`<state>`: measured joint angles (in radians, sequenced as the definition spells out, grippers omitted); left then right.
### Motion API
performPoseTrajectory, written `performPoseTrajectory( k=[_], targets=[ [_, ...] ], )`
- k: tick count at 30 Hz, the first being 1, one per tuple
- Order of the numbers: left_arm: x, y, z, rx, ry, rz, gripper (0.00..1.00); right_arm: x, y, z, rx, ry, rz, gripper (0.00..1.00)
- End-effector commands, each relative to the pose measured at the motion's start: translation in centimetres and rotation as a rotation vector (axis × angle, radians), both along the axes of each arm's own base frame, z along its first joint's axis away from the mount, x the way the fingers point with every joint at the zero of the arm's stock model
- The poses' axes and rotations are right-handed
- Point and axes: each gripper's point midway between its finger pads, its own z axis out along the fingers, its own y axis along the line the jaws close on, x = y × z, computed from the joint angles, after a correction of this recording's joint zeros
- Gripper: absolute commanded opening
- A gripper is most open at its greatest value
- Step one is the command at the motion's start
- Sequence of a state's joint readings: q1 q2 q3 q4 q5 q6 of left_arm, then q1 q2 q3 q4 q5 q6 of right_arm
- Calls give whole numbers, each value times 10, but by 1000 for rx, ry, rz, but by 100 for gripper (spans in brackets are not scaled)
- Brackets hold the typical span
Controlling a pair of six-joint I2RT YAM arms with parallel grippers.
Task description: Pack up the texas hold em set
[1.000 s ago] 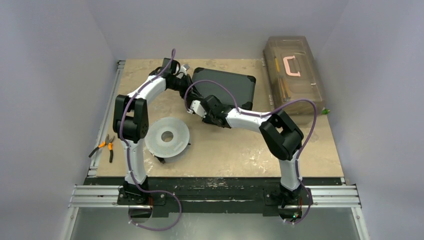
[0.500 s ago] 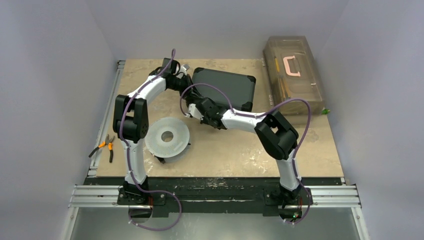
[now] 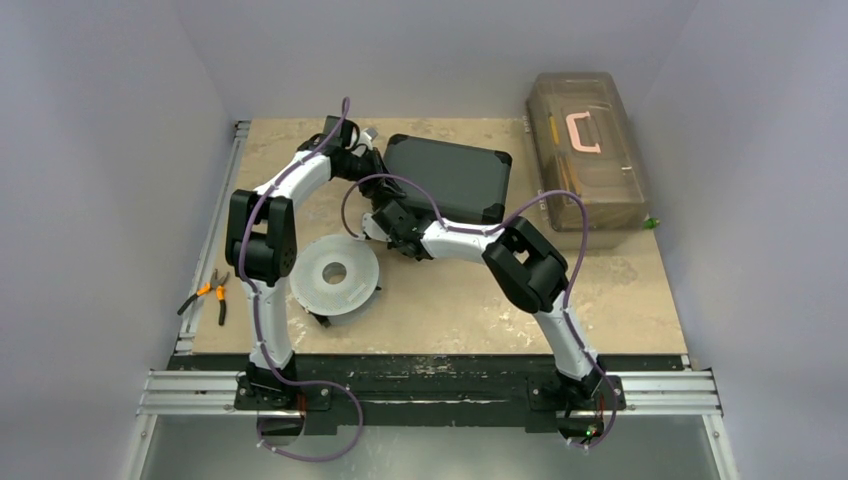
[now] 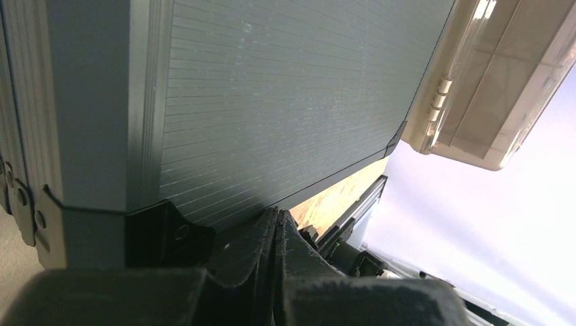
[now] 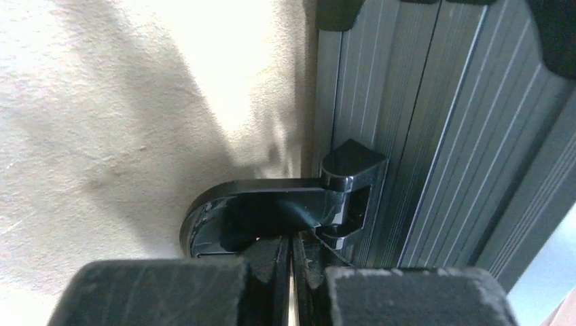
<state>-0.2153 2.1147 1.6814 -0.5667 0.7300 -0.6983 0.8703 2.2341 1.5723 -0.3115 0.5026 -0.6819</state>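
Note:
The texas hold em set is a black ribbed briefcase (image 3: 450,178), lid down, lying flat at the back middle of the table. Its contents are hidden. My left gripper (image 3: 374,160) is shut at the case's near-left corner. In the left wrist view its tips (image 4: 277,214) rest against the ribbed lid (image 4: 272,102), holding nothing. My right gripper (image 3: 370,227) is shut at the case's near-left side. In the right wrist view its tips (image 5: 292,239) touch the glossy black handle (image 5: 272,210), which lies flat on the table beside the case wall (image 5: 435,136).
A translucent brown toolbox (image 3: 588,145) with a pink handle stands to the right of the case; it shows in the left wrist view too (image 4: 502,81). A grey-white disc (image 3: 335,272) lies front left. Orange-handled pliers (image 3: 212,292) lie on the left rail.
My right arm has shifted a little left, turning its gripper slightly by the handle. The left arm and the case have stayed put.

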Motion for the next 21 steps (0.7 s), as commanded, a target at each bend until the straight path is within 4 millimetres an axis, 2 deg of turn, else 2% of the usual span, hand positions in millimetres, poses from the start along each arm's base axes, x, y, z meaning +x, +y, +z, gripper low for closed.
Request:
performPoseTrajectory(
  k=[1,4,7,9,10,13,15,18,20,21],
  targets=[
    [-20,32,-67,205,164,56,0,-11,-44,-47,0,141,-76,0],
    [-20,32,-69,203,168,54,0,-11,-16,-12,99,94,-35,0],
    [-21,32,-69,204,166,52,0,-12,16,47,291,9,6,0],
    [-21,33,-69,208,163,52,0,-15,29,80,400,-10,29,0],
    [-20,33,-68,211,160,53,0,-16,31,90,429,-16,29,0],
    [-19,32,-65,200,148,46,0,-21,27,114,487,-19,-15,0],
    [-18,30,-60,184,131,40,1,-23,18,126,516,-46,-70,0],
    [-16,27,-44,163,82,29,16,-33,6,149,623,-68,-154,0],
    [-13,27,-25,152,21,24,29,-42,-8,164,701,-93,-233,0],
    [-12,27,-8,146,-28,20,35,-47,-19,181,756,-120,-273,0]
  ],
)
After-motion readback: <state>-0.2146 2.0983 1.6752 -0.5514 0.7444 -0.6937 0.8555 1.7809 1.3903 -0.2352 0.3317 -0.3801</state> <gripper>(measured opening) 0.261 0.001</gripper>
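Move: The right fingers are down inside the handle's loop, the latch on the case's front about 1 cm ahead of them; the handle's middle lies about 3 cm back and 1 cm right. The lid's middle is some 9 cm ahead, 4 cm right and 5 cm up, the white reel about 19 cm left and 11 cm back. From the left hand, the lid's front-left corner is roughly 4 cm left, level fore-and-aft and 2 cm below; the latch is about 7 cm right, 5 cm back, 8 cm down. Upward, slowly at first and then fast, the right hand backs out from the latch and handle, climbing about 14 cm and drawing back some 3 cm, its left side rolling up about 30 degrees with the fingers still shut. The left hand keeps its fingertips at the lid's front edge by the corner until the very end, when its fingers start to part, about a quarter open, and it rises barely 1 cm. ##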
